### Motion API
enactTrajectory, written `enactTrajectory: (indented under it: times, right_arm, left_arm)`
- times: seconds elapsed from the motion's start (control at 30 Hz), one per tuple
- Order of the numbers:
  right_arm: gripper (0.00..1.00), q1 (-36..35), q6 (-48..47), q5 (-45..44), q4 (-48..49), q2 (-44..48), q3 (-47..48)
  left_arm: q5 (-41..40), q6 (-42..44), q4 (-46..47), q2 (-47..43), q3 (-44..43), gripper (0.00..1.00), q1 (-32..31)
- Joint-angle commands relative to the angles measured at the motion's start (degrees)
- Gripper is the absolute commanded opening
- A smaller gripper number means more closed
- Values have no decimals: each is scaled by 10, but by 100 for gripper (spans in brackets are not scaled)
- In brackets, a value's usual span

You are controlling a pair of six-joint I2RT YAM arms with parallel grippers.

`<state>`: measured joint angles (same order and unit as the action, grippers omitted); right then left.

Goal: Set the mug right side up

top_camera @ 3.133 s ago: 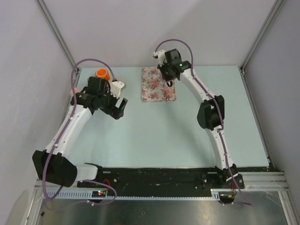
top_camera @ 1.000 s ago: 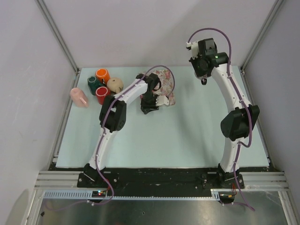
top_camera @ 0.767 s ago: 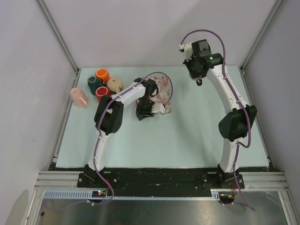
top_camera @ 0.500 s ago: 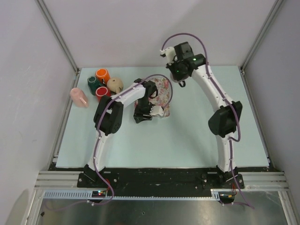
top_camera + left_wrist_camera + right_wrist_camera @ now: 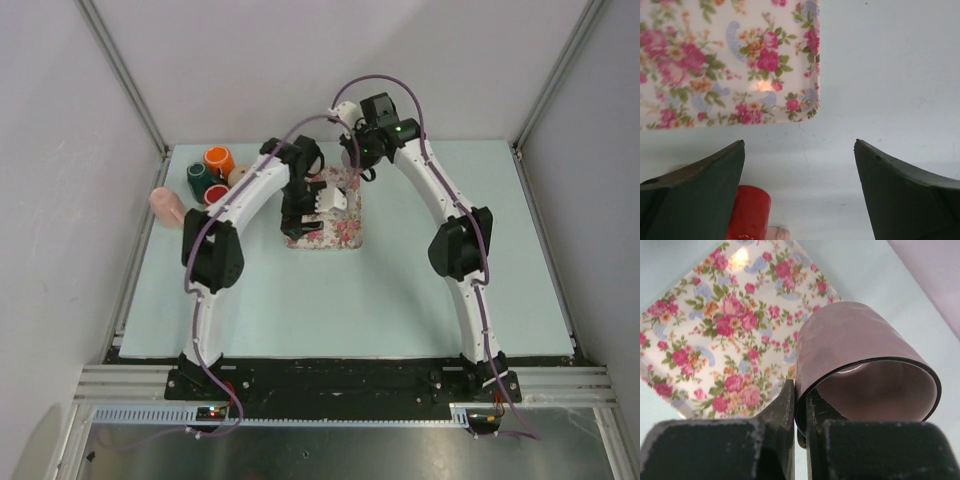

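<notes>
A mauve mug with a dark rim lies tilted on its side over the floral tray, its opening toward the right wrist camera. My right gripper is shut on the mug's rim, one finger outside the wall and one inside. In the top view the right gripper is at the tray's far edge, and the mug is hidden under the wrist. My left gripper is open and empty above a tray corner. In the top view it hangs over the tray's left side.
Several mugs stand at the far left: orange, green, red, tan, and a pink one at the table edge. The red mug shows under the left fingers. Walls close in on three sides.
The left arm has swung its elbow outward and its wrist has moved left over the tray's left side. The right gripper has shifted slightly toward the tray's far edge, still holding the mug.
</notes>
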<state>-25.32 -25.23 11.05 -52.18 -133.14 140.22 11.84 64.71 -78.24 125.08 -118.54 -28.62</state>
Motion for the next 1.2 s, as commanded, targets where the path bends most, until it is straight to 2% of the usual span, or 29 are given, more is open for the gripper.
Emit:
enactTrajectory:
  times: [0.0, 0.2, 0.33, 0.67, 0.73, 0.83, 0.9, 0.97, 1.03, 1.13, 1.17]
  right_arm:
    - [0, -11, -24, 26, 75, -47, 33]
    - [0, -16, -18, 18, 98, -85, 42]
    - [0, -23, -32, 0, 106, -95, 41]
    - [0, -27, -45, -11, 89, -117, 31]
    - [8, -29, -47, -21, 91, -119, 28]
    - [39, -33, -43, -32, 100, -113, 27]
    - [53, -35, -39, -33, 110, -107, 28]
    - [60, -38, -37, -33, 123, -100, 28]
    - [62, -41, -38, -37, 134, -95, 28]
    - [67, -48, -37, -55, 140, -85, 31]
    - [71, -50, -33, -62, 140, -77, 31]
  left_arm:
    - [73, -8, -97, -111, 25, 94, 55]
    - [99, -7, -74, -166, 111, 94, 128]
    - [111, -19, -56, -181, 129, 94, 156]
    - [118, -25, -39, -190, 147, 94, 175]
    - [118, -27, -37, -190, 144, 94, 175]
    - [119, -28, -36, -189, 144, 94, 175]
    - [119, -29, -36, -189, 145, 94, 176]
    - [118, -32, -36, -189, 143, 94, 177]
    - [116, -39, -35, -190, 135, 94, 179]
    - [116, -73, -30, -189, 112, 94, 186]
    - [120, -99, -26, -188, 99, 94, 193]
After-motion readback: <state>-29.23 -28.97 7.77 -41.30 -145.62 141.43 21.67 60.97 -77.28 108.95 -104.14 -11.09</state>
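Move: Beyond the right fingers, which already pinch the mug by its rim, the spot it is taken to on the flowered tray, inside the far-right corner, lies about 3 cm ahead, 2 cm left and 18 cm below. The tray's middle is some 4 cm back and 8 cm left of this hand. From the empty left hand that spot lies roughly 15 cm ahead, 13 cm right and 9 cm down. Lowering the tilted mug some 10 cm onto the tray, the right hand also eases about 3 cm left and a little forward, waits there, then spreads its fingers from nearly shut to well open and edges left and up, still astride the rim. The left hand, fingers wide, withdraws about 10 cm left from the tray and a few centimetres up, turning some 20 degrees counter-clockwise. ##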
